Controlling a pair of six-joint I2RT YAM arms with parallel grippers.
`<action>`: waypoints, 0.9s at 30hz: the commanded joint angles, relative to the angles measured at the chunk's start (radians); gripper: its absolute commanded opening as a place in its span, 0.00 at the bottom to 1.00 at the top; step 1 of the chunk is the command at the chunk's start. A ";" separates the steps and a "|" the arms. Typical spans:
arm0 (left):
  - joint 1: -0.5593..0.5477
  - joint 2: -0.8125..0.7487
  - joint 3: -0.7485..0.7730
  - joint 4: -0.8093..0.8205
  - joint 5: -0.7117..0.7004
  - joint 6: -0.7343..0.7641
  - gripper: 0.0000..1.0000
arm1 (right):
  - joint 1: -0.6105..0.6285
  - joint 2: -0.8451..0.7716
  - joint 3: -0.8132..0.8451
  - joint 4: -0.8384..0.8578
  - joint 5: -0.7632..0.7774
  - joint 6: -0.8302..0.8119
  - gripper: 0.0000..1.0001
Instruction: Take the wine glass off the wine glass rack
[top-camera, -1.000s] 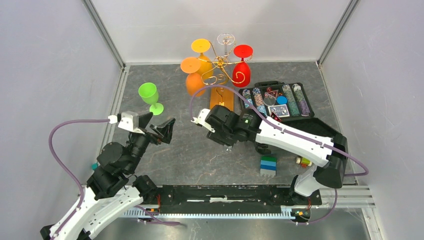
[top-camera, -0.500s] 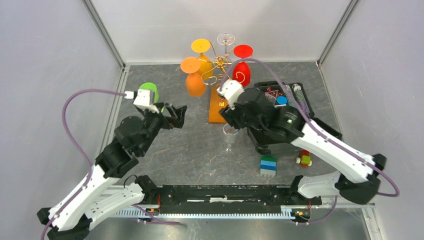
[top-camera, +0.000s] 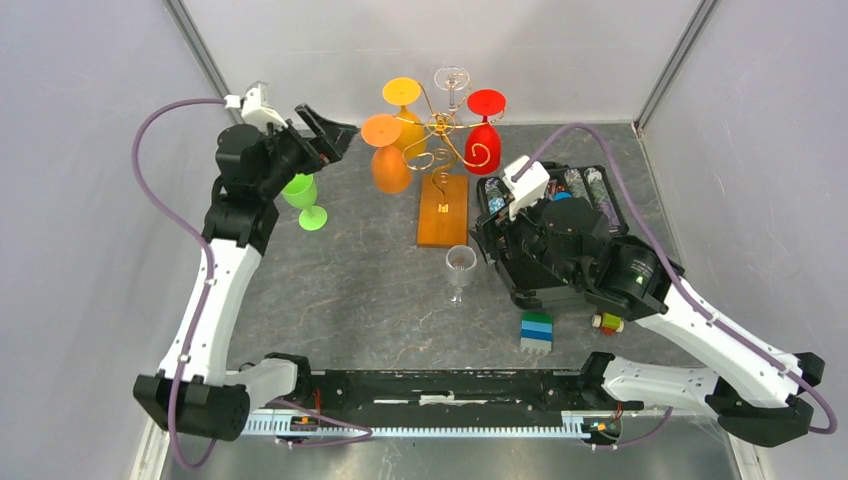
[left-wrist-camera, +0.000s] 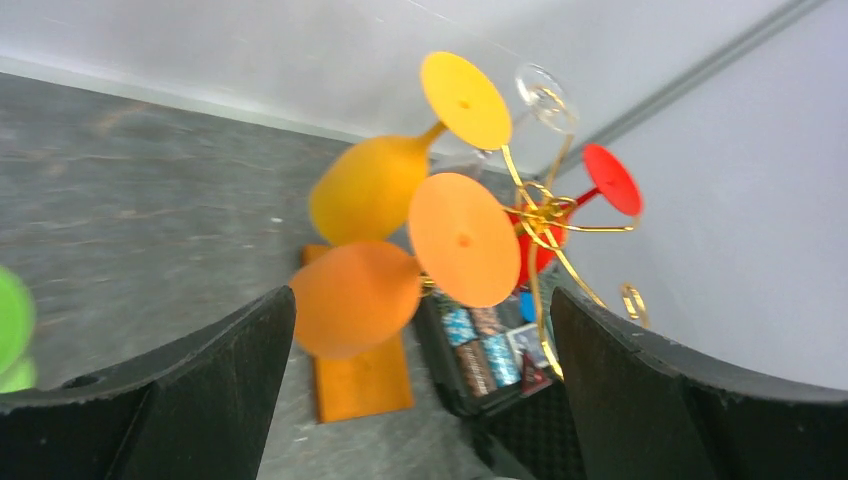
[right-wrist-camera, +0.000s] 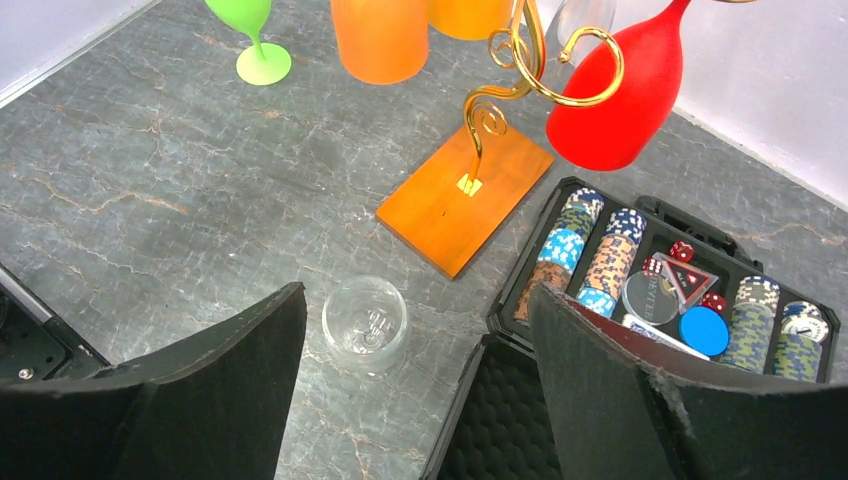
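The gold wire wine glass rack (top-camera: 443, 210) stands on its orange-brown base at the back. An orange glass (top-camera: 388, 160), a yellow one (top-camera: 405, 110), a clear one (top-camera: 452, 85) and a red one (top-camera: 483, 140) hang on it upside down. A clear wine glass (top-camera: 460, 270) stands upright on the table in front of the base. My right gripper (right-wrist-camera: 415, 300) is open just above and right of that glass (right-wrist-camera: 365, 322), not touching it. My left gripper (top-camera: 335, 135) is raised at the back left, open and empty, facing the orange glass (left-wrist-camera: 355, 295).
A green glass (top-camera: 302, 195) stands on the table under my left arm. An open black poker chip case (top-camera: 555, 200) lies right of the rack, partly under my right wrist. Stacked blue-green blocks (top-camera: 537, 332) and a small toy (top-camera: 606, 322) sit front right.
My right gripper opened and drew back to the right, leaving the clear wine glass standing on the table. My left arm rose and swung to the back left, toward the rack.
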 joint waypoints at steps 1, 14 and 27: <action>0.021 0.075 0.025 0.174 0.301 -0.183 1.00 | -0.005 -0.032 -0.023 0.078 0.010 0.018 0.86; 0.021 0.209 -0.006 0.308 0.372 -0.288 0.71 | -0.005 -0.070 -0.070 0.127 -0.002 0.014 0.86; 0.021 0.259 -0.021 0.327 0.350 -0.322 0.32 | -0.004 -0.083 -0.088 0.145 0.004 0.025 0.86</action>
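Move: The orange glass hangs upside down; its foot lies about 5 cm ahead of the left hand, 8 cm to its right and some 4 cm lower. The yellow glass's foot is roughly 8 cm farther out than the orange one and 4 cm to its right; the rack's gold hub sits about 11 cm right of the orange foot and 2 cm farther out. From the right hand, the orange foot lies about 21 cm ahead and 20 cm to the left, at about its height. Rightward first, then forward and down, the left hand travels about 8 cm in all, slowing as it reaches the orange glass's foot. The wrist swings clockwise and rolls its left side down, each some 15 degrees, tipping slightly down. The fingers close from wide open to less than half, straddling the foot's near left edge, one on the upper face's side and one on the stem's side. ##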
